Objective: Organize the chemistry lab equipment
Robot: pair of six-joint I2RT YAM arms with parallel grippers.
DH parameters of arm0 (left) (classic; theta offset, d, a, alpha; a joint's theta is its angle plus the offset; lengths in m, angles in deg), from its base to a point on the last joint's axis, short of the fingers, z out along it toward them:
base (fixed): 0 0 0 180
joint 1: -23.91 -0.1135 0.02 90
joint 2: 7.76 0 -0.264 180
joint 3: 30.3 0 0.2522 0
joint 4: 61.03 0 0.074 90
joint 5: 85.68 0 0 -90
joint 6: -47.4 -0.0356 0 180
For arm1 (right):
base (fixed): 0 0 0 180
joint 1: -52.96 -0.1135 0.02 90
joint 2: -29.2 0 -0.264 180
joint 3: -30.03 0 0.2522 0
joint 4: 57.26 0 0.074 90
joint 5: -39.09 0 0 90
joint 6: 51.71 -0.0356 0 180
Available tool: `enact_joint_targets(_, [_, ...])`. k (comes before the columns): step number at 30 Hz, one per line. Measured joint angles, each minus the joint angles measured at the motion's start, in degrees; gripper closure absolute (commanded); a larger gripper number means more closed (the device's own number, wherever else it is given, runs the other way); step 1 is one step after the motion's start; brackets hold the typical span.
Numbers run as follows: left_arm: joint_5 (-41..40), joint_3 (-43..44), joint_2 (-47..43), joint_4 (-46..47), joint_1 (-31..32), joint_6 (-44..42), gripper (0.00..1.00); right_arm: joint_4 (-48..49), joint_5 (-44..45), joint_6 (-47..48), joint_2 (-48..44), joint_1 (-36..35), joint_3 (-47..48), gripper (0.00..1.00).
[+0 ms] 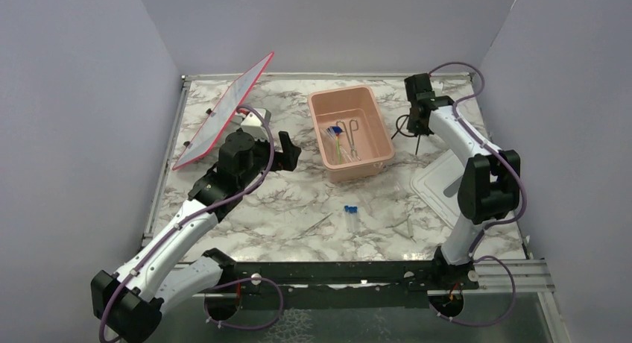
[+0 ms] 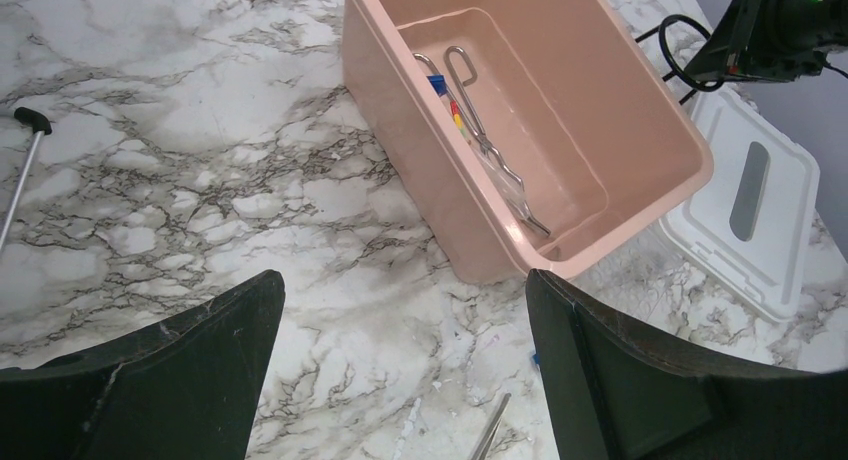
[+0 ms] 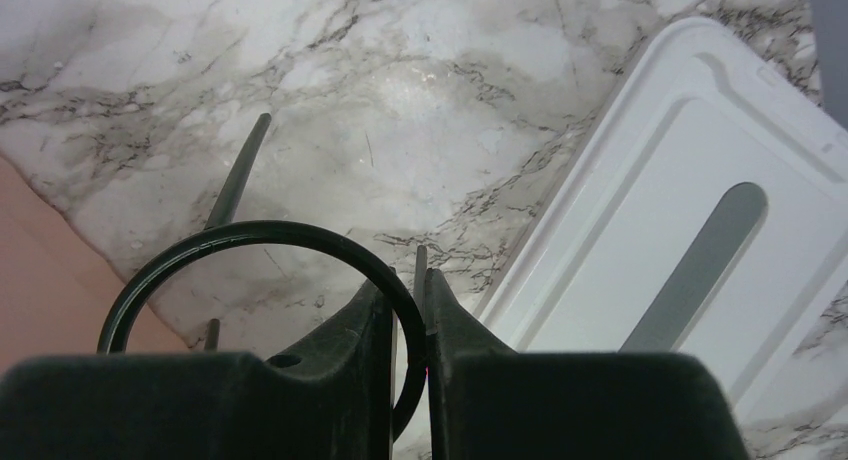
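Note:
My right gripper (image 3: 405,290) is shut on the wire of the black ring stand (image 3: 260,230), just right of the pink tub (image 1: 319,134); from above the stand (image 1: 406,127) hangs by that gripper (image 1: 417,119). Metal tweezers (image 2: 490,145), a blue-capped tube (image 1: 337,130) and a green-yellow stick (image 1: 340,148) lie inside the tub. Two blue-capped tubes (image 1: 350,216) and a pair of metal tweezers (image 1: 317,225) rest on the marble near the front. My left gripper (image 2: 405,310) stands open over bare marble left of the tub, holding nothing.
A white lid (image 1: 440,183) lies flat on the table under the right arm. The large red-edged panel (image 1: 223,112) leans tilted at the back left. A thin clear pipette (image 1: 402,225) lies near the lid's front corner.

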Motion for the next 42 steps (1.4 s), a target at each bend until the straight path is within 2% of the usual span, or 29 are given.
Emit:
enact_joint_targets(12, [0.0, 0.0, -0.5, 0.0, 0.0, 0.0, 0.07, -1.3, 3.9, 6.0, -5.0, -0.9, 13.3, 0.99])
enact_joint_targets(20, [-0.1, -0.1, -0.6, 0.1, 0.0, 0.0, 0.07, 0.7, 3.9, 14.7, -7.6, -11.3, 23.5, 0.99])
enact_joint_targets(22, [-0.1, -0.2, -0.7, 0.1, 0.0, 0.0, 0.07, 1.7, 3.2, 17.9, -7.6, -16.6, 23.7, 0.99])
enact_joint_targets(26, [-0.5, -0.3, -0.7, 0.1, 0.0, 0.0, 0.07, 3.5, 1.4, 25.9, -6.6, -21.8, 22.8, 0.99])
enact_joint_targets(42, [-3.3, -0.3, -0.7, 0.1, 0.0, 0.0, 0.07, 3.8, -11.7, 40.5, 7.4, -21.2, 20.6, 0.99])
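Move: The black tripod stand is already pinched by the right side of its ring in the right hand. The pink box it is to go into has its middle about 22 cm to the left, 1 cm ahead and some 7 cm lower; the metal tongs inside lie about 19 cm left, 2 cm back and 12 cm down. The white lid lies some 18 cm right and 16 cm back, 13 cm below. From the left hand the box is about 12 cm ahead, 17 cm right and 19 cm down. The tripod stand, still pinched by its ring, is lifted about 22 cm straight off its place by the right hand, swung some 20 cm left over the pink box's right wall while up high, then lowered about 14 cm towards the box floor. The wrist turns counter-clockwise by nearly 60 degrees on the way, and the fingers keep their hold. ##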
